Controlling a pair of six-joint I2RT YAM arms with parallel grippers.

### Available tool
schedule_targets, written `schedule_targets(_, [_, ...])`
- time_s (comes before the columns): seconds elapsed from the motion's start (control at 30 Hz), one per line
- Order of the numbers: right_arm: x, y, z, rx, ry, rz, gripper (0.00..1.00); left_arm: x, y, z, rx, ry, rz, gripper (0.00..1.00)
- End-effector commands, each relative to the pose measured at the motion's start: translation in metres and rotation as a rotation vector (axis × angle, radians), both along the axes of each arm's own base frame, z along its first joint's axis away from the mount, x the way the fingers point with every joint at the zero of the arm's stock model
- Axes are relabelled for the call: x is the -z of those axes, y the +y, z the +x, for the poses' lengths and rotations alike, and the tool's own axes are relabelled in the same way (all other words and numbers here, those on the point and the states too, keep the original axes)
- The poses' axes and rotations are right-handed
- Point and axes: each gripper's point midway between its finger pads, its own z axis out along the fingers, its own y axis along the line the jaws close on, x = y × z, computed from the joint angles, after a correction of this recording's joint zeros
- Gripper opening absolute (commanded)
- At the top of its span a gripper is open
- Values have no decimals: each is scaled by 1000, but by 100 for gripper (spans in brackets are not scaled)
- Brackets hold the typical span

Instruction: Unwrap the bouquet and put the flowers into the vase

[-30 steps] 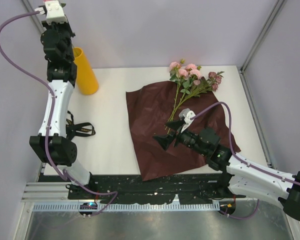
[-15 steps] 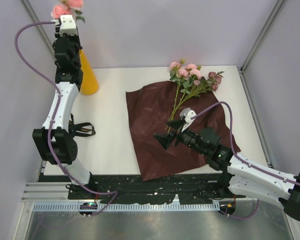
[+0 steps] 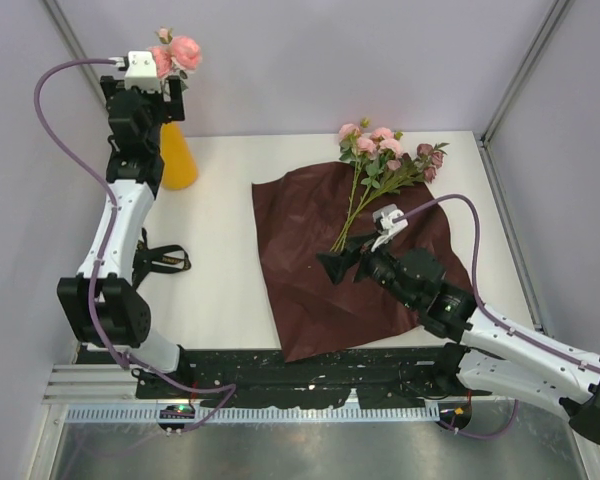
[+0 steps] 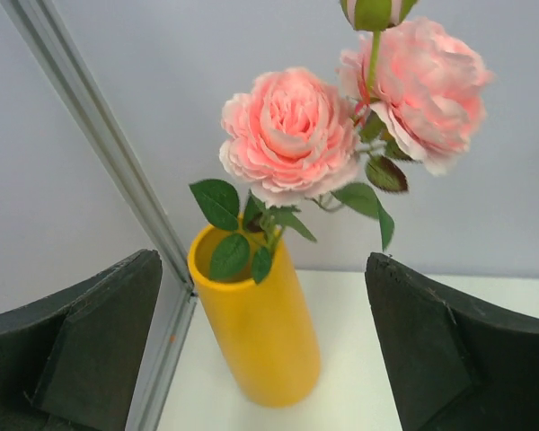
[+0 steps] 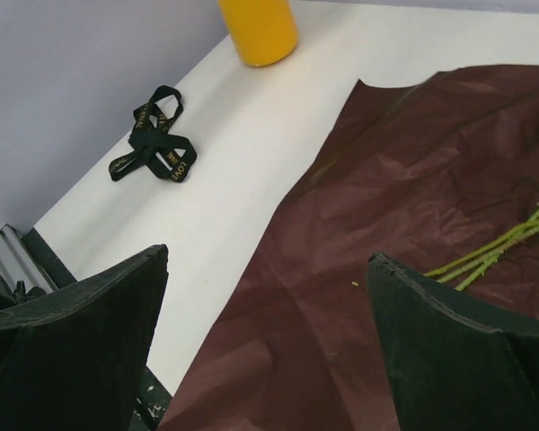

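The yellow-orange vase stands at the back left and holds a stem with two pink roses. My left gripper hovers beside the vase, open, its fingers wide on either side and touching nothing. The bouquet lies unwrapped: the rest of the flowers rest on the flat dark red paper, thin green stems pointing toward me. My right gripper is open above the paper, just short of the stem ends, holding nothing.
A loose black ribbon lies on the white table left of the paper, near the left arm. Metal frame posts and grey walls close in the back and sides.
My left gripper has gone from shut to wide open, letting the rose stem stand in the vase, and moved down. My right gripper has shifted slightly toward the stems.
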Motion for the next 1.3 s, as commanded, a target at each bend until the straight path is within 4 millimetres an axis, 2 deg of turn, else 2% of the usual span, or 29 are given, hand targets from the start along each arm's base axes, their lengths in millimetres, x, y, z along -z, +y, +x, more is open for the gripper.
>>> schedule_targets(0.0, [-3, -21, 18, 193, 111, 39, 95, -29, -32, -54, 180, -28, -58, 100])
schedule_targets(0.07, [14, -36, 28, 316, 182, 6, 95, -20, -44, -70, 241, -1, -99, 100])
schedule_targets(0.2, [26, -59, 45, 496, 239, -28, 95, -8, -61, -109, 319, 44, -227, 100])
schedule_targets(0.33, [33, -67, 66, 535, 217, -79, 96, 5, -79, -158, 399, 122, -314, 100])
schedule_targets(0.4, [39, -78, 78, 579, 199, -92, 98, 19, -93, -183, 469, 214, -340, 100])
schedule_targets(0.43, [38, -73, 83, 554, 179, -75, 98, 26, -100, -195, 502, 252, -355, 100])
schedule_targets(0.47, [41, -83, 93, 576, 183, -73, 100, 33, -107, -207, 535, 285, -380, 100])
schedule_targets(0.5, [46, -75, 97, 534, 201, -61, 100, 41, -113, -217, 571, 307, -393, 100])
schedule_targets(0.57, [55, -90, 117, 568, 243, -45, 95, 57, -129, -238, 656, 336, -440, 99])
schedule_targets(0.67, [75, -89, 134, 558, 305, -38, 91, 79, -146, -262, 757, 353, -490, 99])
schedule_targets(0.7, [73, -91, 141, 564, 306, -18, 88, 89, -148, -268, 769, 367, -503, 99])
schedule_targets(0.73, [86, -89, 145, 559, 340, -21, 86, 94, -150, -274, 778, 367, -514, 99])
schedule_targets(0.8, [93, -92, 159, 576, 380, 16, 80, 112, -153, -284, 786, 381, -536, 99])
schedule_targets(0.83, [104, -91, 164, 579, 406, 19, 77, 118, -155, -287, 794, 380, -546, 99])
schedule_targets(0.87, [105, -92, 171, 577, 405, 40, 70, 126, -157, -291, 809, 392, -555, 99])
schedule_targets(0.9, [113, -91, 175, 580, 424, 44, 67, 133, -158, -293, 812, 395, -559, 99])
schedule_targets(0.93, [111, -90, 183, 570, 416, 63, 60, 141, -158, -293, 808, 404, -561, 99])
schedule_targets(0.97, [121, -87, 186, 560, 442, 59, 57, 150, -159, -294, 806, 416, -565, 99])
schedule_targets(1.0, [119, -91, 194, 569, 441, 70, 51, 156, -159, -295, 803, 424, -559, 99])
schedule_targets(1.03, [127, -89, 197, 560, 465, 73, 50, 165, -158, -295, 792, 437, -552, 99])
schedule_targets(1.07, [125, -91, 203, 559, 460, 90, 48, 171, -157, -295, 785, 448, -549, 98])
schedule_targets(1.1, [132, -90, 206, 549, 481, 97, 48, 175, -157, -297, 778, 458, -555, 98])
schedule_targets(1.13, [130, -93, 213, 553, 475, 118, 47, 174, -157, -299, 783, 464, -559, 98])
schedule_targets(1.17, [139, -91, 215, 544, 498, 121, 46, 173, -159, -300, 794, 458, -557, 98])
schedule_targets(1.27, [141, -88, 229, 491, 494, 179, 45, 173, -156, -302, 776, 438, -545, 98])
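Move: The green stems of the flowers still to be picked up cross about 21 cm ahead of the right hand, 7 cm to its right and 25 cm below. Their cut ends lie only about 8 cm ahead and 2 cm right, and the pink heads about 40 cm ahead and 15 cm right. From the open left hand the same stems are roughly 41 cm right, 9 cm back and 41 cm below; the yellow vase stands about 8 cm ahead, 3 cm left, its middle 28 cm lower. Towards the loose stems goes the right hand, about 19 cm forward, 17 cm down and 10 cm right, swinging clockwise and tipping its fingers some 30 degrees down while they close to about half. The left hand, still wide open, leaves the vase, drawing back 30 cm and about 15 cm right, nearly level at first, then sinking 19 cm, as it turns clockwise and tips down. ##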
